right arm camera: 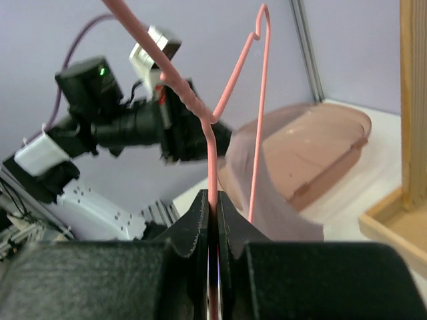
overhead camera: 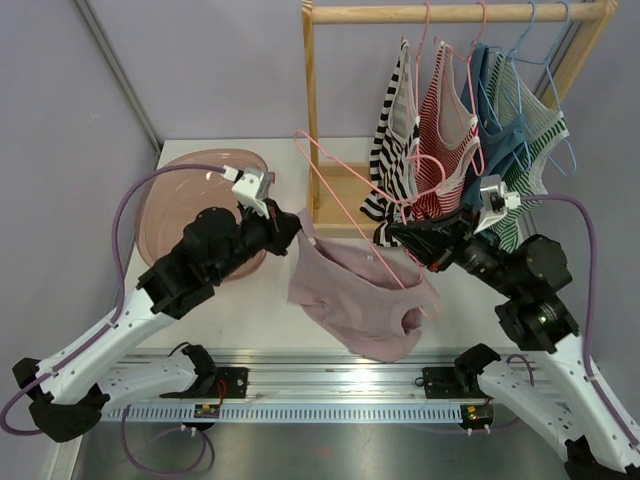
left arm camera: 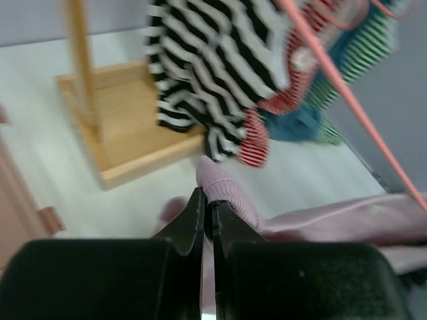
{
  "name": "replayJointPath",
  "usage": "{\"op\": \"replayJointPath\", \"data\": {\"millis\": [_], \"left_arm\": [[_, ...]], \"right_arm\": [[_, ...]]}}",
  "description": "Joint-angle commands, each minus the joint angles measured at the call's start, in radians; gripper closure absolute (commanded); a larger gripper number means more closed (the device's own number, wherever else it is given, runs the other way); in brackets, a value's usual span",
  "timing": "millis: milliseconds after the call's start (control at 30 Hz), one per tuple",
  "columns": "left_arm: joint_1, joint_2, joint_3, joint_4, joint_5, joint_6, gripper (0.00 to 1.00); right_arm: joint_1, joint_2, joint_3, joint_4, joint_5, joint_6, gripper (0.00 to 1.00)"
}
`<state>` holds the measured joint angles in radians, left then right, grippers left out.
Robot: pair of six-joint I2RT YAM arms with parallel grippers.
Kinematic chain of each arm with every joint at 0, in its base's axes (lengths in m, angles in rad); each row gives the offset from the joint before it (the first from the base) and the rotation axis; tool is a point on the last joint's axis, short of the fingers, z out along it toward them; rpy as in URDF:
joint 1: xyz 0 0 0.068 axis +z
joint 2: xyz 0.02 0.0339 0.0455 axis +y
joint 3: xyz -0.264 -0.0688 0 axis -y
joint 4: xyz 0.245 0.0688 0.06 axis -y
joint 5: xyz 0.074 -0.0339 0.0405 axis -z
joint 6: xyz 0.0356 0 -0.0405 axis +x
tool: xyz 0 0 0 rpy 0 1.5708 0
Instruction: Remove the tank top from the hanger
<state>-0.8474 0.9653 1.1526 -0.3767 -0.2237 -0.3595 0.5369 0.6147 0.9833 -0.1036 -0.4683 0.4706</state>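
A mauve tank top (overhead camera: 360, 292) hangs above the table between my two arms, draped on a pink wire hanger (overhead camera: 300, 137). My left gripper (overhead camera: 293, 228) holds the garment's upper left corner. In the left wrist view this gripper (left arm camera: 207, 199) is shut on a ribbed strap of the tank top (left arm camera: 225, 192), and the hanger wire (left arm camera: 347, 93) crosses at the right. My right gripper (overhead camera: 387, 236) is at the hanger's neck. In the right wrist view it (right arm camera: 213, 199) is shut on the hanger wire (right arm camera: 211, 153), with the tank top (right arm camera: 263, 200) just behind.
A translucent pink basin (overhead camera: 200, 205) sits at the left, under the left arm. A wooden clothes rack (overhead camera: 312, 110) stands at the back, its base (overhead camera: 345, 195) on the table. Several striped tank tops (overhead camera: 440, 140) hang from it on hangers, close behind the right gripper.
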Motion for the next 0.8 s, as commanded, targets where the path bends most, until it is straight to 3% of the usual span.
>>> {"op": "replayJointPath", "data": {"millis": [0,67,133,200,300,333,400,500,533,567,633,700,767], "left_arm": [[-0.05,-0.085,-0.085,0.205,0.328,0.013,1.0],[-0.073,-0.125,-0.137,0.206,0.374,0.017,1.0],[-0.1,-0.145,-0.168,0.168,0.332,0.01,1.0],[-0.111,-0.145,-0.182,0.087,0.24,-0.005,1.0],[-0.111,-0.114,-0.186,-0.059,-0.018,-0.067,1.0],[-0.111,-0.099,-0.183,-0.092,-0.113,-0.082,1.0],[-0.111,-0.073,-0.179,-0.155,-0.149,-0.105,1.0],[-0.111,-0.08,-0.198,-0.137,-0.111,-0.099,0.99],[-0.111,-0.085,-0.202,-0.134,-0.1,-0.098,0.96],[-0.111,-0.092,-0.197,-0.131,-0.092,-0.092,0.84],[-0.111,-0.099,-0.186,-0.134,-0.085,-0.082,0.76],[-0.111,-0.108,-0.171,-0.149,-0.077,-0.07,0.44],[-0.111,-0.115,-0.148,-0.172,-0.059,-0.062,0.23]], "right_arm": [[0.006,0.057,-0.089,0.516,0.036,0.105,1.0],[0.006,0.088,-0.159,0.715,0.049,0.138,1.0],[0.006,0.132,-0.202,0.856,0.091,0.143,1.0],[0.006,0.155,-0.202,0.843,0.137,0.097,1.0],[0.008,0.16,-0.12,0.658,0.258,0.024,1.0],[0.006,0.164,-0.039,0.463,0.346,-0.008,1.0],[0.006,0.195,0.047,0.191,0.422,-0.03,1.0],[0.006,0.247,0.161,-0.012,0.465,-0.062,1.0],[0.008,0.261,0.198,-0.042,0.493,-0.07,1.0],[0.006,0.296,0.245,-0.104,0.525,-0.079,1.0],[0.006,0.336,0.293,-0.149,0.571,-0.09,1.0],[0.008,0.402,0.34,-0.186,0.588,-0.108,1.0],[0.008,0.477,0.429,-0.209,0.609,-0.122,1.0]]}}
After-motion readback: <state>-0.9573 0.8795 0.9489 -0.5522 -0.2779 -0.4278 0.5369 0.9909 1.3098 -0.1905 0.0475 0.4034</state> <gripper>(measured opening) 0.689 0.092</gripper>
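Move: The pink tank top hangs between the hands, its strap still pinched by the left and the hanger held by the right still running through it. Its middle is about 9 cm back, 9 to the right and 12 below the left hand. The bare table spot for it is some 10 cm back, 7 right and 34 down from that hand. From the right hand, the black-striped top hangs about 24 cm ahead, 1 right and 12 below, the red-striped top 7 cm to the right of it. The tank top is pulled off the hanger by both hands parting: the left keeps its pinch and draws back about 7 cm and a little right, then lowers it some 8 cm over the bare table, tipping its fingers down, and opens to let go. The right keeps its grip on the hanger and carries it forward about 14 cm towards the striped tops on the rack, turning clockwise some 30 degrees. ##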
